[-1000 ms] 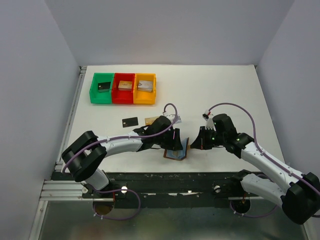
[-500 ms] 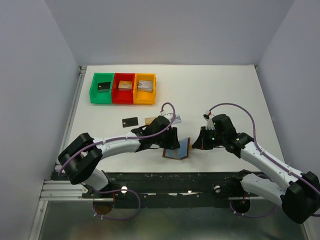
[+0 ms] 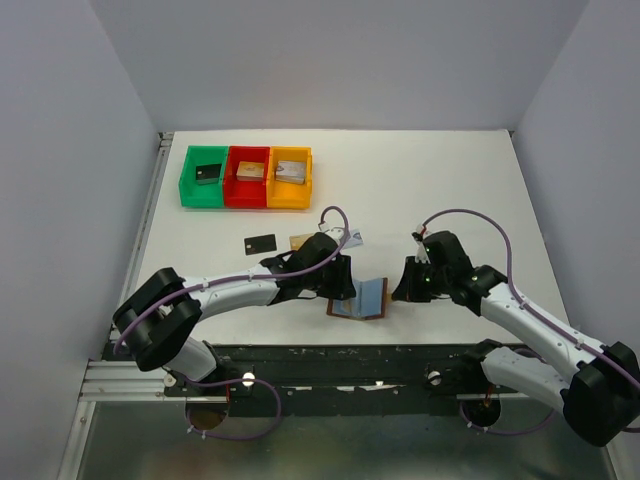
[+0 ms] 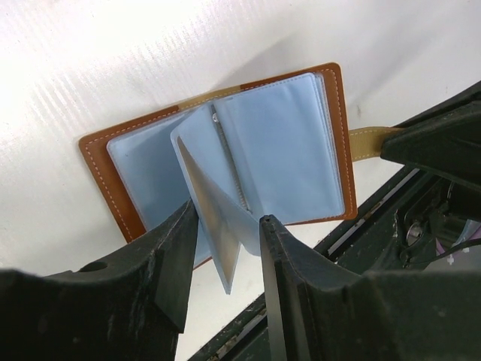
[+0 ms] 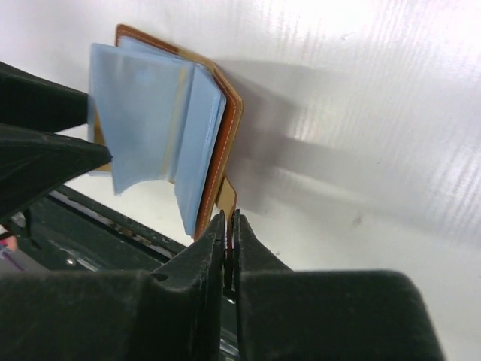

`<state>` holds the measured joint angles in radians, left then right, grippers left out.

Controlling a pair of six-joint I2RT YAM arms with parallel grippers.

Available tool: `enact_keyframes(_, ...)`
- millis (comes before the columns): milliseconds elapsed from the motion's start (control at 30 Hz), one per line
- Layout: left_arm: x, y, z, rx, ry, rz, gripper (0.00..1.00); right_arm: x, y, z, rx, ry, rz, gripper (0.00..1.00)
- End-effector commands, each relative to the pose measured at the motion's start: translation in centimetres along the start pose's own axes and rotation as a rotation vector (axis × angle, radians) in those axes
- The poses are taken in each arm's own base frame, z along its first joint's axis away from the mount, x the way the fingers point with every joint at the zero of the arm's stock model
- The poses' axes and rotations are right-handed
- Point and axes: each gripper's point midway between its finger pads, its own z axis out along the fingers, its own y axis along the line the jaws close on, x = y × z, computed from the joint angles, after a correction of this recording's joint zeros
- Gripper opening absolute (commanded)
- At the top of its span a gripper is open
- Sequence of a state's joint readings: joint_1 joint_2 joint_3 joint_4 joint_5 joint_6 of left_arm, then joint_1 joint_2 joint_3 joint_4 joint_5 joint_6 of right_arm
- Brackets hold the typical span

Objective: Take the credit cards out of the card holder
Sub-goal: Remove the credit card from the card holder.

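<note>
The brown card holder (image 3: 362, 298) lies open near the table's front edge, its pale blue pockets (image 4: 289, 143) facing up. One pocket leaf (image 4: 213, 239) stands upright with a gold tint inside it. My left gripper (image 4: 225, 226) straddles that leaf, jaws apart, with a gap on the right side. My right gripper (image 5: 229, 219) is shut on the little brown tab strap (image 5: 225, 197) at the holder's right edge. Of the credit cards, a black one (image 3: 260, 243) and a gold one (image 3: 299, 240) lie on the table behind the left arm.
Green (image 3: 205, 177), red (image 3: 247, 176) and orange (image 3: 290, 178) bins with small blocks stand at the back left. The dark front rail (image 3: 330, 355) runs just below the card holder. The left arm's cable (image 3: 340, 215) loops above it.
The card holder has sunk from tilted up to lying flatter and more open. My left jaws have narrowed around the pocket leaf. The right gripper has shifted slightly right.
</note>
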<state>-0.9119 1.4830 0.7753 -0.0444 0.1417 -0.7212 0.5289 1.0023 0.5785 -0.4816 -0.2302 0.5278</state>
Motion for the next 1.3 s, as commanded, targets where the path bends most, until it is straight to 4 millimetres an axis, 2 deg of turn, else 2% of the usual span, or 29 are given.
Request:
enact_keyframes(0, -0.4, 0.0, -0.5, -0.011, -0.022, 0.019, 0.49, 0.2, -1.3, -0.5, 0.091, 0.009, 0.026, 0.23)
enact_keyframes(100, -0.6, -0.1, -0.5, -0.009, -0.025, 0.021, 0.49, -0.1, -1.4, -1.0, 0.108, 0.001, 0.029, 0.40)
enact_keyframes(233, -0.7, -0.4, -0.5, -0.007, -0.026, 0.024, 0.49, -0.9, -1.3, -1.8, 0.127, -0.022, 0.014, 0.48)
enact_keyframes(500, -1.0, -1.0, -0.4, 0.009, -0.023, 0.033, 0.50, -2.3, -1.1, -3.2, 0.151, -0.061, -0.024, 0.51)
enact_keyframes(533, -1.0, -1.1, -0.4, 0.015, -0.021, 0.035, 0.50, -2.5, -0.6, -3.3, 0.124, -0.071, -0.035, 0.51)
enact_keyframes(700, -1.2, -2.3, -0.2, 0.061, -0.022, 0.038, 0.51, -2.3, 4.2, -2.5, -0.153, -0.049, -0.051, 0.51)
enact_keyframes(867, -1.3, -2.9, 0.1, 0.080, -0.019, 0.046, 0.51, -1.7, 5.4, -0.9, -0.236, 0.010, -0.012, 0.51)
enact_keyframes(1000, -1.0, -3.2, 0.2, 0.097, -0.008, 0.049, 0.51, -1.4, 5.6, 0.2, -0.259, 0.042, 0.016, 0.52)
enact_keyframes(1100, -1.2, -4.3, 0.4, 0.143, -0.016, 0.059, 0.50, -1.3, 5.6, 0.8, -0.258, 0.051, 0.041, 0.53)
enact_keyframes(1267, -1.0, -5.5, 0.6, 0.192, -0.004, 0.082, 0.49, -0.7, 4.2, 1.5, -0.189, 0.066, 0.069, 0.53)
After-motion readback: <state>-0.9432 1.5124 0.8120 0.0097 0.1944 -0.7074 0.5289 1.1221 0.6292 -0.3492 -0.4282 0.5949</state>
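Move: The open card holder's middle is about 2 cm to the right of my left hand, level with it front to back and some 2 cm below. The white card is about 16 cm ahead and 1 cm right of that hand, the tan card 16 cm ahead and 11 cm left. From my right hand the holder's middle lies about 8 cm left and 2 cm down, and its strap is right between my fingertips. I open my right fingers about halfway to let go of the strap, easing about 2 cm right, then lift clear to some 4 cm, swing about 6 cm left over the holder's right half, and sink about 2 cm, fingers still apart. My left hand first holds still at the raised flap, then shifts 2.5 cm right and a little up, its opening unchanged. ##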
